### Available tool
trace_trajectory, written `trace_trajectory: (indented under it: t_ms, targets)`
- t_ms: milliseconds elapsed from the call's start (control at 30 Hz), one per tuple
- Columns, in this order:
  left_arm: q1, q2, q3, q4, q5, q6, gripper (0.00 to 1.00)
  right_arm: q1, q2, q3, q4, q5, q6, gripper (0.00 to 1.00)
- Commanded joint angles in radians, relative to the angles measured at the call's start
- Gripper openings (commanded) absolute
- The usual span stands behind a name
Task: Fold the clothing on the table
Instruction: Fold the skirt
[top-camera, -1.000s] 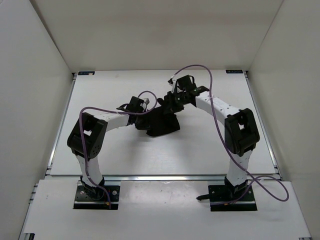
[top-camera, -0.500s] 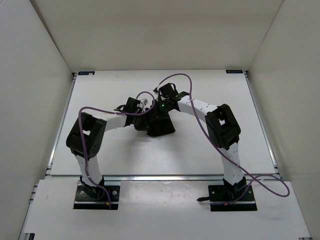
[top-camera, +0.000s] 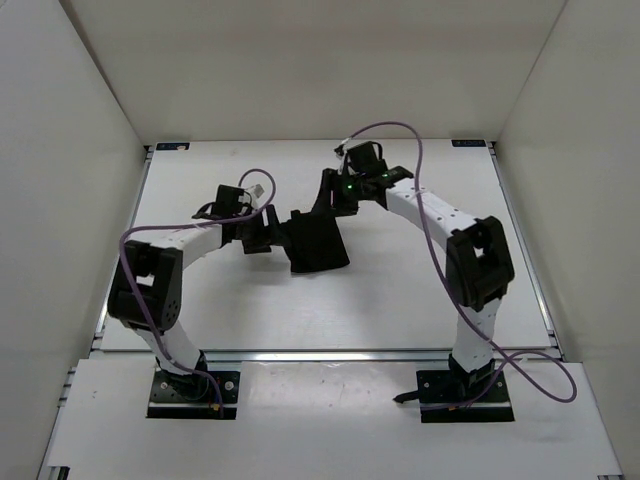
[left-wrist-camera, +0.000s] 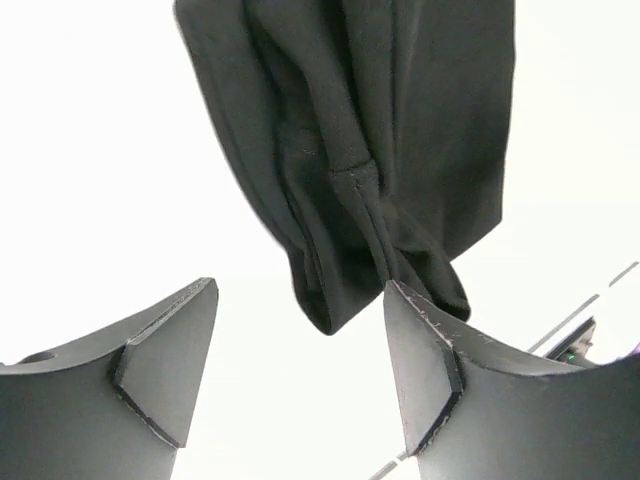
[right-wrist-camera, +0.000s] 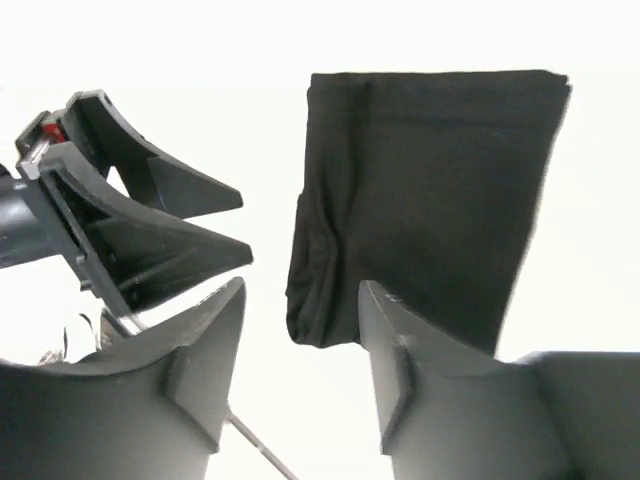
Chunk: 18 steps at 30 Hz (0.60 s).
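Observation:
The clothing (top-camera: 318, 240) is a black garment folded into a broad, roughly rectangular shape near the middle of the table (top-camera: 420, 295). My left gripper (top-camera: 262, 232) sits just left of it, open and holding nothing. In the left wrist view the clothing (left-wrist-camera: 370, 150) lies just beyond the gripper (left-wrist-camera: 300, 350), clear of both fingers (left-wrist-camera: 165, 360). My right gripper (top-camera: 335, 195) hovers at the clothing's far end, also open. The right wrist view shows the clothing (right-wrist-camera: 430, 190) ahead of the gripper (right-wrist-camera: 300, 360), with the left gripper (right-wrist-camera: 150, 230) to the left.
Metal rails (top-camera: 115, 280) run along the table's sides, and white walls (top-camera: 70, 120) close in on three sides. Purple cables (top-camera: 400, 135) loop above both arms. The arm bases (top-camera: 190, 390) stand at the near edge.
Both grippers have opened and let go of the clothing. The left gripper has drawn back to the left and the right one toward the far side. The clothing now lies flat.

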Motion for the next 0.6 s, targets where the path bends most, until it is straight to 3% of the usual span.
trace_trajectory:
  t_ms: [0, 67, 133, 200, 233, 333, 467, 567]
  targets:
    - [0.033, -0.124, 0.014, -0.033, -0.003, 0.024, 0.77, -0.026, -0.123, -0.054, 0.094, 0.036, 0.005, 0.43]
    - [0.033, -0.132, 0.018, -0.048, -0.010, 0.019, 0.73, -0.046, -0.113, -0.105, 0.097, 0.009, 0.006, 0.30]
    - [0.026, -0.143, 0.012, -0.042, -0.020, 0.016, 0.66, -0.046, -0.096, -0.125, 0.088, 0.006, -0.003, 0.10]
    - [0.017, -0.149, 0.008, 0.001, -0.020, -0.033, 0.55, -0.029, -0.074, -0.165, 0.096, -0.008, -0.024, 0.00]
    - [0.009, -0.151, -0.004, 0.033, -0.017, -0.054, 0.44, -0.017, -0.062, -0.189, 0.109, -0.017, -0.015, 0.00]
    - [-0.014, -0.129, -0.001, 0.125, -0.026, -0.118, 0.28, 0.011, -0.039, -0.232, 0.165, -0.057, -0.007, 0.00]
    - [-0.031, -0.080, -0.021, 0.298, -0.004, -0.243, 0.13, 0.060, 0.002, -0.234, 0.192, -0.071, -0.007, 0.00]
    - [-0.054, -0.027, -0.018, 0.378, -0.004, -0.295, 0.09, 0.081, 0.029, -0.220, 0.206, -0.095, -0.001, 0.00]
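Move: The right hand is empty and half open above the far part of the folded skirt; the skirt's middle is about 6 cm back, 3 cm left and some 13 cm below. The skirt's bunched left edge lies about 6 cm back and 10 cm left of this hand, its far left corner 1 cm ahead and 8 cm left. From the left hand, the skirt's middle is level ahead-wise, some 10 cm right and 4 cm lower. Up and slightly right at first, about 3 cm, while its fingers shut empty, then the right hand turns and swoops back, down and a little left, some 11 cm of drop, towards the skirt's middle. The left hand shuts almost fully and rises about 5 cm while working forward and then right, over the skirt's left edge. ##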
